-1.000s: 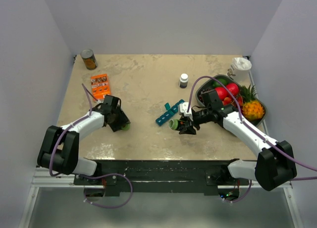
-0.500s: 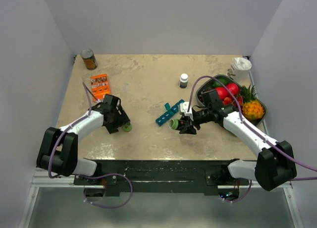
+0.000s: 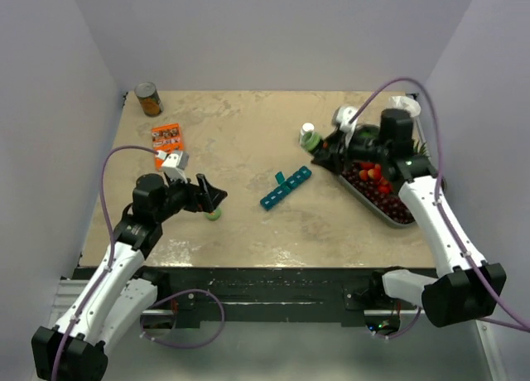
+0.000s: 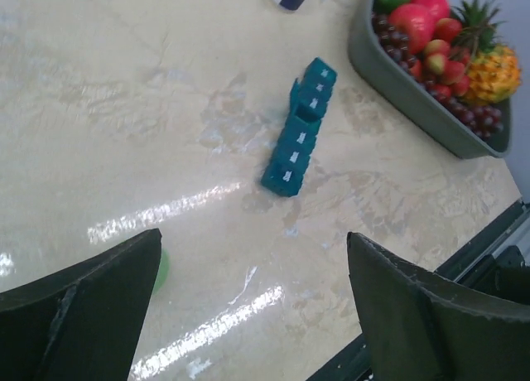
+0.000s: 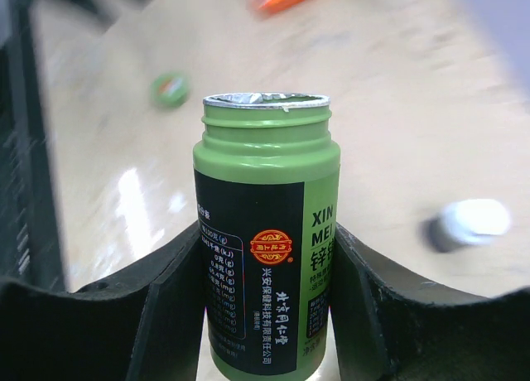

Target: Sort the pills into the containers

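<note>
The containers [image 3: 286, 188] are one slim teal strip of lidded compartments lying slantwise mid-table, also in the left wrist view [image 4: 300, 128]. One lid near the middle stands up. My right gripper [image 3: 323, 145] is shut on an upright green bottle [image 5: 267, 257] with a black label and no cap; its mouth shows a silvery rim. My left gripper [image 3: 214, 197] hangs open over bare table [image 4: 257, 315], holding nothing. A green cap [image 3: 214, 214] lies just beside its left finger [image 4: 83, 306]. No pills are in view.
A grey fruit tray [image 3: 389, 211] fills the right side, close under my right arm. A small dark white-capped bottle [image 5: 472, 224] is near the held bottle. An orange packet [image 3: 168, 138] and a brown can [image 3: 149, 99] sit back left. A white object [image 3: 403, 106] is back right.
My left gripper opened wide and drew back from the green cap, which stays on the table. My right arm carried the green bottle from mid-table to the back right, near the tray.
</note>
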Robot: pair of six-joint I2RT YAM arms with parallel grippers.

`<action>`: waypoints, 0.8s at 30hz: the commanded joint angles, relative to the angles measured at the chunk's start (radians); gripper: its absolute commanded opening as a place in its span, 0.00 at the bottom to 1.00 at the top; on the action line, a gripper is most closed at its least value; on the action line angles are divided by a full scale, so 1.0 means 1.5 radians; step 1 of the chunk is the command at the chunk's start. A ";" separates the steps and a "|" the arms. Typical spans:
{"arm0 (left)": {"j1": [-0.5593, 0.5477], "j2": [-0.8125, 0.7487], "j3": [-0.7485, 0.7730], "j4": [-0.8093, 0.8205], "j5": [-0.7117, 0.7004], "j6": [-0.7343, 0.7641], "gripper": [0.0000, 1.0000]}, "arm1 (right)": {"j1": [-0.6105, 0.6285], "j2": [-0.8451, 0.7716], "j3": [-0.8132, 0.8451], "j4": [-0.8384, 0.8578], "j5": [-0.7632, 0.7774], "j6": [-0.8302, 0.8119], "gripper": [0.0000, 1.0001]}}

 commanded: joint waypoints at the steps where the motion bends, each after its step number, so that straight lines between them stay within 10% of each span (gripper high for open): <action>1: 0.002 -0.031 -0.014 0.075 0.074 0.110 0.97 | -0.085 0.006 0.161 0.196 0.078 0.270 0.00; 6: 0.002 -0.035 -0.010 0.096 0.097 0.122 0.97 | -0.084 0.035 0.301 0.344 0.076 0.549 0.00; 10: 0.002 -0.048 -0.014 0.100 0.112 0.125 0.97 | 0.017 -0.041 0.261 0.404 -0.086 0.571 0.00; 15: 0.002 -0.065 -0.019 0.123 0.134 0.122 0.97 | -0.115 -0.052 0.269 0.488 0.108 0.640 0.00; 20: 0.002 -0.073 -0.027 0.153 0.168 0.122 0.97 | 0.019 -0.130 0.132 0.593 -0.021 0.701 0.00; 24: 0.002 -0.073 -0.042 0.209 0.212 0.127 0.98 | -0.150 -0.111 0.147 0.580 0.091 0.734 0.00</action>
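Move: The green bottle is already in the right hand's grip, in the air. From that hand the white pill bottle stands about 18 cm ahead and 2 cm left, the teal pill organizer some 5 cm ahead and 8 cm left, and the fruit basket roughly 8 cm ahead and 20 cm right, all 20 cm or more below. From the left hand the green bottle is about 25 cm right, 5 cm ahead and 8 cm higher; the green cap lies 2 cm ahead, 3 cm left and 16 cm below. The green bottle, still pinched in the right hand, is swung fast upward, away from the organizer, to nearly 30 cm higher, first forward and right, then back past its start with quick side-to-side reversals, sinking slightly at the end; the fingers tip up some 35 degrees. The left hand, fingers kept wide open, rises about 4 cm off the cap, easing right and back as its fingertips lift and turn clockwise. ##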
